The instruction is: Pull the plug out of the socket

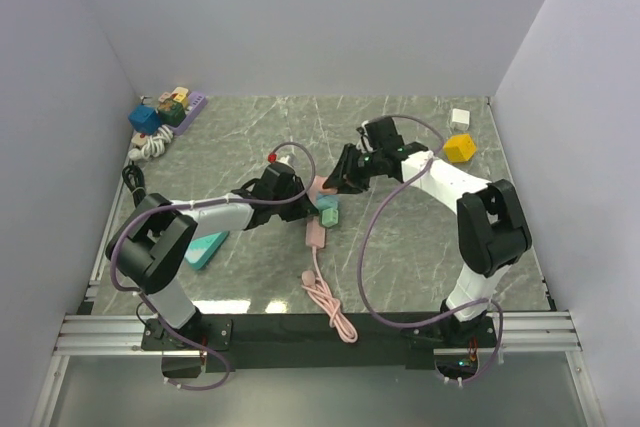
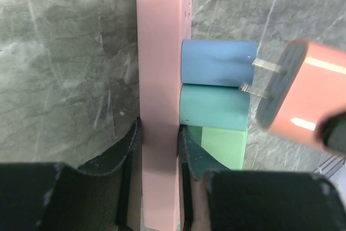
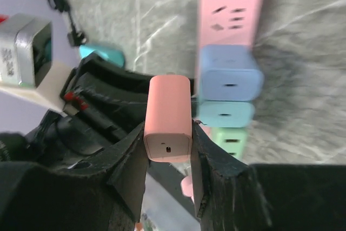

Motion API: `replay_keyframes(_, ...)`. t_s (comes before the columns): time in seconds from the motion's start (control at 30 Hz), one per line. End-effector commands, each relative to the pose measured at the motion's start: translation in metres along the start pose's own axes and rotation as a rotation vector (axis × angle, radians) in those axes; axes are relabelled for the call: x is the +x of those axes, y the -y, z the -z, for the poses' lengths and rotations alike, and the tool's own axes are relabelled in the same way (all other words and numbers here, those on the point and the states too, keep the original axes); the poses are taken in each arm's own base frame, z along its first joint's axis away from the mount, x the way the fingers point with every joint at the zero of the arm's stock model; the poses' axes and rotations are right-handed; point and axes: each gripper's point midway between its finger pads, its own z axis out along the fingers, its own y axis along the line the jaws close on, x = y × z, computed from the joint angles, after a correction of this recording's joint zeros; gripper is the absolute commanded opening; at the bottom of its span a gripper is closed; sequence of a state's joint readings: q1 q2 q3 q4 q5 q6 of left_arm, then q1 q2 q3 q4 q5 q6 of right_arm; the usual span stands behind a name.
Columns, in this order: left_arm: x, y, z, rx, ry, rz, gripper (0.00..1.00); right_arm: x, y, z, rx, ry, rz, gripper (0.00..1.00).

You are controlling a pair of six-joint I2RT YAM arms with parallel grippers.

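The socket is a pink power strip [image 2: 159, 52] lying mid-table [image 1: 315, 232]. A blue [image 2: 218, 63], a teal [image 2: 213, 107] and a green plug [image 2: 226, 145] sit in its side. My left gripper [image 2: 159, 128] is shut on the strip's body, one finger against each side. My right gripper [image 3: 168, 131] is shut on a pink plug [image 3: 168, 112]. That plug hangs clear of the strip, its two metal prongs [image 2: 259, 77] bare and pointing toward the blue and teal plugs. In the top view both grippers meet over the strip, left [image 1: 300, 197] and right [image 1: 338, 179].
The strip's pink cable [image 1: 325, 297] coils toward the near edge. A teal wedge [image 1: 207, 249] lies near the left arm. A yellow block [image 1: 459, 148] and a white block [image 1: 460, 116] sit back right, a pile of toys [image 1: 165, 112] back left. Walls enclose three sides.
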State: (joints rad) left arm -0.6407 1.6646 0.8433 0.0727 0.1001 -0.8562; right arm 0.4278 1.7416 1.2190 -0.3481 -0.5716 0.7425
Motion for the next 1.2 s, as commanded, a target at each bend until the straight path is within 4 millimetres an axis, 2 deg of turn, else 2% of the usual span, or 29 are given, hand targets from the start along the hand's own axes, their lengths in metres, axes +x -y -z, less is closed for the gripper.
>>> replay_keyframes(0.0, -0.002, -0.019, 0.004, -0.114, -0.007, -0.006, 0.01, -0.059, 0.017, 0.035, 0.057, 0.191, -0.029, 0.0)
replay_keyframes(0.07, -0.002, -0.017, 0.007, -0.109, -0.004, -0.006, 0.01, -0.083, 0.042, 0.057, 0.106, 0.262, -0.086, 0.0)
replay_keyframes(0.1, -0.003, -0.015, 0.009, -0.098, -0.002, -0.003, 0.01, -0.105, 0.066, 0.076, 0.133, 0.327, -0.147, 0.0)
replay_keyframes(0.17, -0.002, -0.013, 0.013, -0.089, 0.0, 0.003, 0.01, -0.126, 0.092, 0.093, 0.157, 0.402, -0.214, 0.0)
replay_keyframes(0.2, -0.002, -0.012, 0.014, -0.083, -0.001, 0.007, 0.01, -0.141, 0.114, 0.108, 0.182, 0.451, -0.267, 0.0)
replay_keyframes(0.23, -0.001, -0.011, 0.015, -0.08, -0.004, 0.012, 0.01, -0.152, 0.124, 0.117, 0.202, 0.48, -0.288, 0.0)
replay_keyframes(0.33, -0.001, -0.007, 0.02, -0.063, -0.005, 0.025, 0.01, -0.175, 0.175, 0.123, 0.29, 0.516, -0.399, 0.0)
replay_keyframes(0.53, -0.004, 0.002, 0.026, -0.032, 0.007, 0.05, 0.01, -0.208, 0.224, 0.126, 0.395, 0.56, -0.516, 0.0)
replay_keyframes(0.57, -0.003, 0.001, 0.025, -0.034, 0.002, 0.054, 0.01, -0.21, 0.23, 0.126, 0.412, 0.559, -0.531, 0.03)
replay_keyframes(0.6, -0.002, 0.001, 0.025, -0.033, -0.001, 0.057, 0.01, -0.223, 0.228, 0.131, 0.42, 0.582, -0.524, 0.08)
replay_keyframes(0.67, 0.0, -0.001, 0.022, -0.042, -0.013, 0.059, 0.01, -0.223, 0.243, 0.125, 0.47, 0.56, -0.553, 0.22)
replay_keyframes(0.7, 0.002, -0.002, 0.021, -0.045, -0.018, 0.061, 0.01, -0.231, 0.244, 0.13, 0.483, 0.583, -0.555, 0.36)
replay_keyframes(0.77, 0.002, 0.0, 0.02, -0.037, -0.02, 0.065, 0.01, -0.235, 0.247, 0.131, 0.49, 0.585, -0.563, 0.5)
replay_keyframes(0.8, 0.002, 0.0, 0.02, -0.037, -0.02, 0.067, 0.01, -0.242, 0.242, 0.137, 0.484, 0.599, -0.553, 0.63)
replay_keyframes(0.87, 0.001, 0.001, 0.019, -0.035, -0.015, 0.069, 0.0, -0.244, 0.232, 0.148, 0.477, 0.614, -0.537, 0.76)
replay_keyframes(0.9, 0.0, 0.001, 0.019, -0.035, -0.015, 0.069, 0.01, -0.243, 0.228, 0.15, 0.469, 0.615, -0.524, 0.78)
replay_keyframes(0.93, 0.0, 0.002, 0.019, -0.035, -0.015, 0.069, 0.01, -0.243, 0.213, 0.163, 0.445, 0.637, -0.504, 0.84)
replay_keyframes(1.0, -0.002, 0.002, 0.019, -0.036, -0.012, 0.069, 0.01, -0.239, 0.19, 0.174, 0.394, 0.644, -0.461, 0.85)
replay_keyframes(1.03, -0.004, 0.004, 0.019, -0.03, -0.005, 0.07, 0.01, -0.231, 0.172, 0.183, 0.354, 0.657, -0.428, 0.87)
replay_keyframes(1.07, -0.004, 0.005, 0.019, -0.029, -0.003, 0.074, 0.01, -0.221, 0.156, 0.18, 0.305, 0.623, -0.403, 0.88)
replay_keyframes(1.1, -0.004, 0.006, 0.02, -0.026, -0.003, 0.076, 0.01, -0.205, 0.152, 0.174, 0.304, 0.584, -0.372, 0.88)
replay_keyframes(1.13, -0.004, 0.006, 0.018, -0.022, -0.004, 0.077, 0.01, -0.19, 0.125, 0.173, 0.28, 0.563, -0.306, 0.88)
replay_keyframes(1.17, -0.003, 0.005, 0.016, -0.027, -0.008, 0.079, 0.01, -0.177, 0.116, 0.168, 0.279, 0.537, -0.271, 0.88)
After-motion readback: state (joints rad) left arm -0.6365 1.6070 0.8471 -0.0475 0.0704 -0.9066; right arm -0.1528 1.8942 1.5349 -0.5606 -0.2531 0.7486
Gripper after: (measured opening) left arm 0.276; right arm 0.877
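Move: I hold the salmon-pink plug in my right hand, clear of the socket strip, with the blue plug about 7 cm below and 2 cm ahead. The bare spot for it lies roughly 17 cm forward, 29 cm to the right and 8 cm down. The yellow plug sits about 8 cm to the right of that spot and 2 cm farther out, the white block some 11 cm beyond the yellow plug. From my left hand, closed on the strip, the spot is about 20 cm ahead and 33 cm right. I swing my right hand about 30 cm to the right and 18 cm forward, carrying the plug away from the strip, my wrist turning some 45 degrees clockwise. Over the last stretch I sink beside the yellow plug, spread my fingers to let the plug go, then rise straight off and draw back a little. My left hand keeps its pinch on the strip, easing it slightly left and back. ##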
